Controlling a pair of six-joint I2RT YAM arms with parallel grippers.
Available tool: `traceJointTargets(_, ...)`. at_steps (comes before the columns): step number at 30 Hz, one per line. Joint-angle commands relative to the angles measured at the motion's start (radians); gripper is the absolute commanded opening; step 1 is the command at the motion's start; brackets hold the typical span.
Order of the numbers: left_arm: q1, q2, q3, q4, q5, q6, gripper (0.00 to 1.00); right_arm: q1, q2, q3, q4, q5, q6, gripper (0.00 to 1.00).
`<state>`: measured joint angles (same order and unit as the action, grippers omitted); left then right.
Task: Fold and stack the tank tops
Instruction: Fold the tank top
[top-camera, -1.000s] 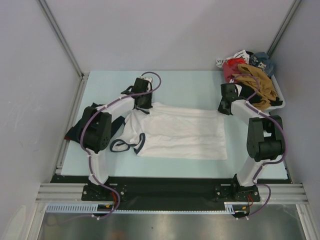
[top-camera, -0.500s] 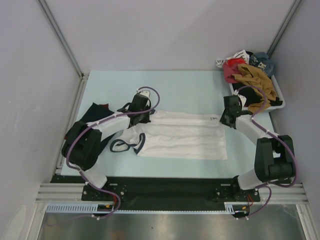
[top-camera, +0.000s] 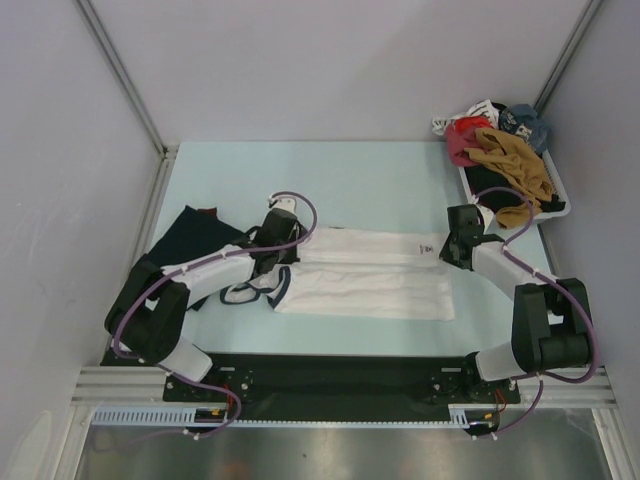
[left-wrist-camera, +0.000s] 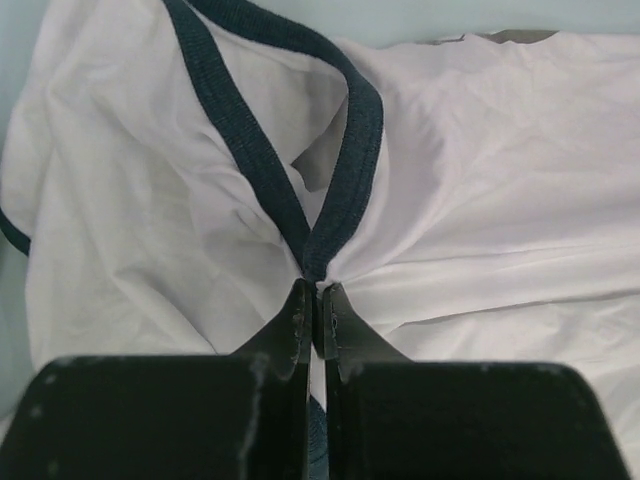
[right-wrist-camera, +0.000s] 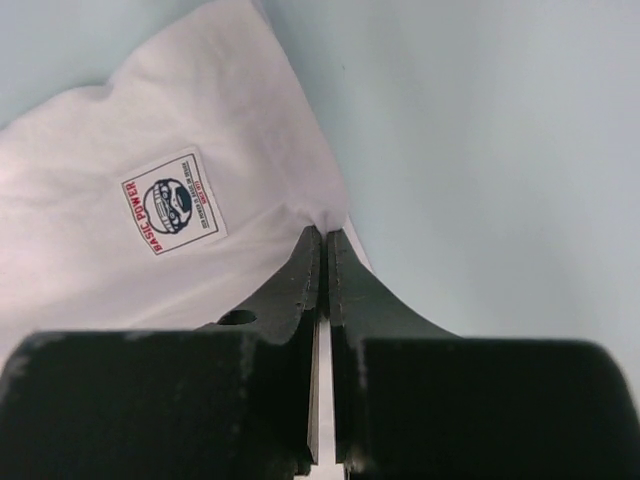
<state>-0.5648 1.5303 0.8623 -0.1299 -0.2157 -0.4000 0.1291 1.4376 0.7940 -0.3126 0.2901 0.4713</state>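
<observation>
The white tank top (top-camera: 365, 275) with navy trim lies across the middle of the table, its far edge folded over toward me. My left gripper (top-camera: 272, 252) is shut on its navy-trimmed strap (left-wrist-camera: 330, 190); the pinch shows at the left gripper's tips (left-wrist-camera: 316, 288). My right gripper (top-camera: 452, 250) is shut on the top's far right hem corner, seen at the right gripper's tips (right-wrist-camera: 326, 232) beside a small printed label (right-wrist-camera: 173, 202). The dark navy tank top (top-camera: 190, 235) lies flat at the left, partly under my left arm.
A white tray (top-camera: 555, 205) at the back right holds a heap of red, tan, blue and black clothes (top-camera: 500, 145). Grey walls close in on both sides.
Both grippers have pulled the white top's far edge toward me, folding it over; the cloth is now a narrower strip. The navy top shows more as the left arm moved back.
</observation>
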Motion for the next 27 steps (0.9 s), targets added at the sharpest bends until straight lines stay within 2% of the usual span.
traceJointTargets(1, -0.029, -0.027, -0.040, 0.003, -0.080, -0.056, 0.04, -0.002, -0.019, -0.027, 0.026, 0.017, 0.035, 0.00)
traceJointTargets(9, -0.044, -0.045, -0.181, 0.048, -0.102, -0.168, 0.07, -0.003, -0.022, -0.079, 0.040, 0.038, 0.082, 0.03)
traceJointTargets(13, -0.046, -0.050, -0.209, 0.072, -0.091, -0.181, 0.17, -0.005, -0.031, -0.087, 0.044, 0.043, 0.084, 0.20)
traceJointTargets(14, -0.047, -0.050, -0.207, 0.070, -0.097, -0.183, 0.20, -0.005, -0.037, -0.084, 0.040, 0.044, 0.084, 0.21)
traceJointTargets(15, -0.046, -0.052, -0.200, 0.062, -0.099, -0.184, 0.33, -0.006, -0.051, -0.081, 0.035, 0.046, 0.082, 0.24)
traceJointTargets(16, -0.046, -0.061, -0.195, 0.056, -0.103, -0.178, 0.40, -0.006, -0.063, -0.081, 0.032, 0.052, 0.082, 0.30)
traceJointTargets(18, -0.046, -0.073, -0.169, 0.032, -0.114, -0.172, 0.57, -0.005, -0.091, -0.079, 0.029, 0.055, 0.075, 0.34)
traceJointTargets(20, -0.046, -0.096, -0.146, 0.009, -0.119, -0.160, 0.65, -0.006, -0.135, -0.073, 0.026, 0.061, 0.058, 0.41)
traceJointTargets(21, -0.046, -0.105, -0.116, -0.019, -0.122, -0.155, 0.73, -0.006, -0.150, -0.067, 0.023, 0.061, 0.050, 0.42)
traceJointTargets(24, -0.046, -0.143, -0.059, -0.074, -0.119, -0.139, 0.83, -0.005, -0.178, -0.039, 0.029, 0.041, 0.007, 0.48)
traceJointTargets(27, -0.046, -0.192, -0.022, -0.131, -0.108, -0.134, 0.90, -0.005, -0.149, 0.002, 0.053, -0.035, -0.046, 0.60)
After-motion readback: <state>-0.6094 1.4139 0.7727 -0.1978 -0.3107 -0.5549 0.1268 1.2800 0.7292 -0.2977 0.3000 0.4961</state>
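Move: Between the two hands stretches the white tank top; the left hand holds its upper edge about 6 cm above the lying layer, over a landing spot some 4 cm back and 1 cm left. For the right hand the spot is roughly 3 cm back and 4 below; the printed label lies 5 cm left and 3 ahead. The navy tank top is about 23 cm left and 3 ahead of the left hand, the laundry basket some 14 cm right and 21 ahead of the right. Lowering the pinched edge onto the layer beneath, the left hand goes down about 5 cm and back 4, the right down and back some 2 cm each. Both then open and let go of the cloth, the left nearly all the way, the right a bit over half, and rise about 5 cm clear of the tank top, easing slightly forward. ##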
